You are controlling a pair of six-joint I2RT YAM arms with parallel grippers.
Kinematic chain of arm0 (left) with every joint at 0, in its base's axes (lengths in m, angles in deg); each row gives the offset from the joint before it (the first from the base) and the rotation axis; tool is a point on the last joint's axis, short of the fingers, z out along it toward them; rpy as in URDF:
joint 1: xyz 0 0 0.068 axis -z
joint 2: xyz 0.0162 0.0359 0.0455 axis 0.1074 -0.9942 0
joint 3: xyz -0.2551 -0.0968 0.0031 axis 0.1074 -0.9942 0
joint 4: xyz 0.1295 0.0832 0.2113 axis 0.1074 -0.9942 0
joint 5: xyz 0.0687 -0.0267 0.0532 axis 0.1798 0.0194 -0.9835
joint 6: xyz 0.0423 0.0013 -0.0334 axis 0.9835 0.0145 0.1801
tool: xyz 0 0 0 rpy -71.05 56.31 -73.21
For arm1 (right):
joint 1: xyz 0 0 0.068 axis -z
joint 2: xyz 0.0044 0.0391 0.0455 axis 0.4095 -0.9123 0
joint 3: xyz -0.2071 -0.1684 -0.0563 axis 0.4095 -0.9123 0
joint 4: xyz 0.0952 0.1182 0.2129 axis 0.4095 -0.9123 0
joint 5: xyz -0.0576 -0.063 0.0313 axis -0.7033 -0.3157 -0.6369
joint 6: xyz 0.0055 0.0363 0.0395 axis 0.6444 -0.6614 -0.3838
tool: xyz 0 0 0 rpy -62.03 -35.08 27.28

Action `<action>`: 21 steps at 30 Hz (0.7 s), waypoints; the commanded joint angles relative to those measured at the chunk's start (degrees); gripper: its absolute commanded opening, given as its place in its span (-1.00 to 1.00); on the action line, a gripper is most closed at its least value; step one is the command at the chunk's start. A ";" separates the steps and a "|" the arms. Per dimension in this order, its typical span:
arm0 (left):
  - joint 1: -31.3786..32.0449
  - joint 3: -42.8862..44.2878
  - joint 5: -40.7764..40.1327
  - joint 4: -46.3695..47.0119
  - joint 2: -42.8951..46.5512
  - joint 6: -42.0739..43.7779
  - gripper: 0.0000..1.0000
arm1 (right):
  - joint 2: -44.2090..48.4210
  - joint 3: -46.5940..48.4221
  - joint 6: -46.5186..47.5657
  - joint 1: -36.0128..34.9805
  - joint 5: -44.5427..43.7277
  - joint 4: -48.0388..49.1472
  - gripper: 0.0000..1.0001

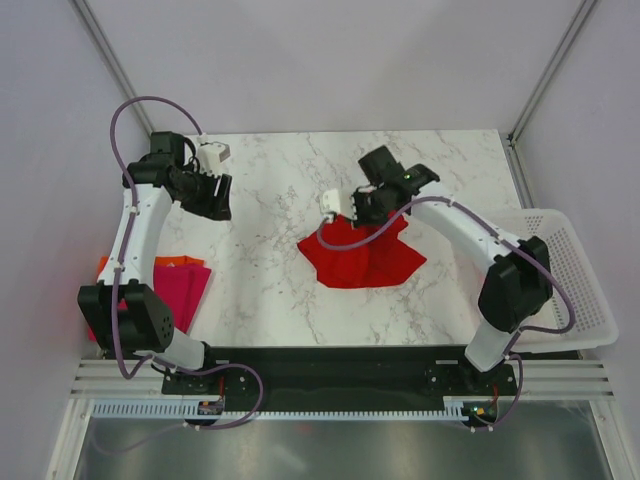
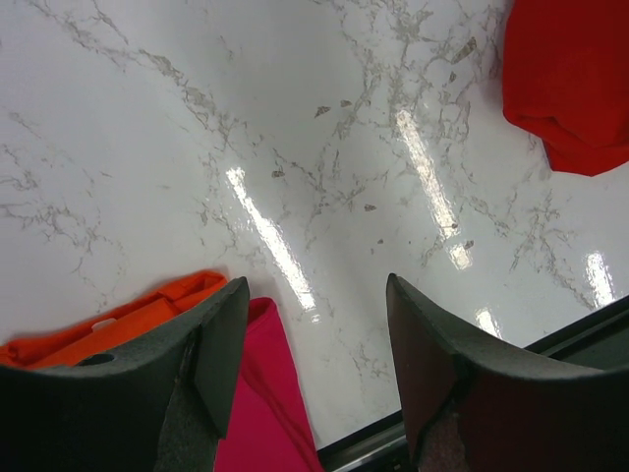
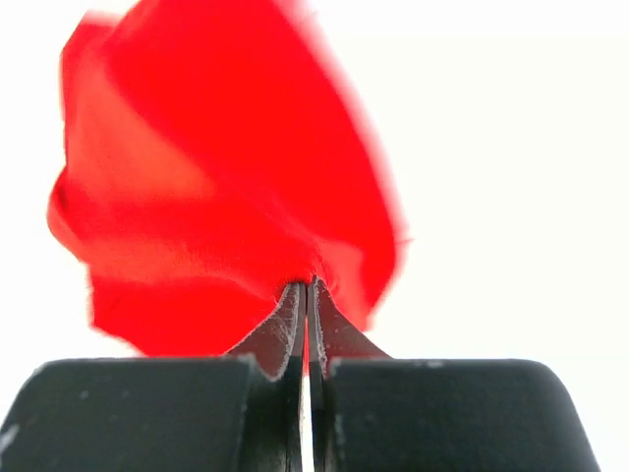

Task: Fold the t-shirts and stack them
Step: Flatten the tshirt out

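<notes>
A bright red t-shirt point(image 1: 362, 255) lies crumpled at the middle of the marble table, also at the top right of the left wrist view point(image 2: 570, 79). My right gripper point(image 1: 362, 208) sits at its far edge, shut on a pinch of the red cloth point(image 3: 236, 197); the jaws meet with fabric bunched at their tips point(image 3: 308, 285). A magenta t-shirt point(image 1: 180, 288) lies folded on an orange t-shirt point(image 1: 105, 266) at the left edge, partly under my left arm. My left gripper point(image 1: 218, 200) hangs open above bare table at the far left, nothing between its fingers point(image 2: 221, 344).
A white perforated basket point(image 1: 575, 270) stands at the table's right edge beside the right arm. The table's near edge runs along a black rail point(image 1: 330, 362). Grey walls close in the back and both sides.
</notes>
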 commanded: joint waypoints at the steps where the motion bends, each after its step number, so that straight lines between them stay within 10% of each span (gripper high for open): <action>1: -0.29 3.98 -1.21 1.10 0.76 0.67 0.30 | 6.41 17.93 -6.84 -0.78 6.22 -2.45 -1.00; 8: 0.24 9.95 -11.77 2.68 -2.40 0.50 0.25 | -3.59 48.61 -14.23 -1.39 -1.91 6.47 -1.00; 21: 26.66 2.22 -1.40 4.26 -6.78 0.86 0.21 | -20.31 46.89 -17.83 3.96 -25.15 25.50 -1.00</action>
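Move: The shut right gripper already holds an edge of the red t-shirt; the bare table beyond lies about 18 cm ahead and 12 cm below. The shirt's lying part is centred about 3 cm back, 2 cm left and 11 cm below; the white basket is some 34 cm right and 7 cm back. From the left gripper, that lying part is roughly 32 cm right, 3 cm back and 19 cm below; the folded stack is 10 cm left, 12 cm back. Whip the right gripper steeply up about 37 cm, keeping its pinch on the shirt and tipping the fingers up towards the far side by some 45 degrees, then swing forward and down over the far table, ending 21 cm farther out. Meanwhile lift the left gripper slightly forward, then sweep it right towards the shirt, sinking back, its fingers still open. ##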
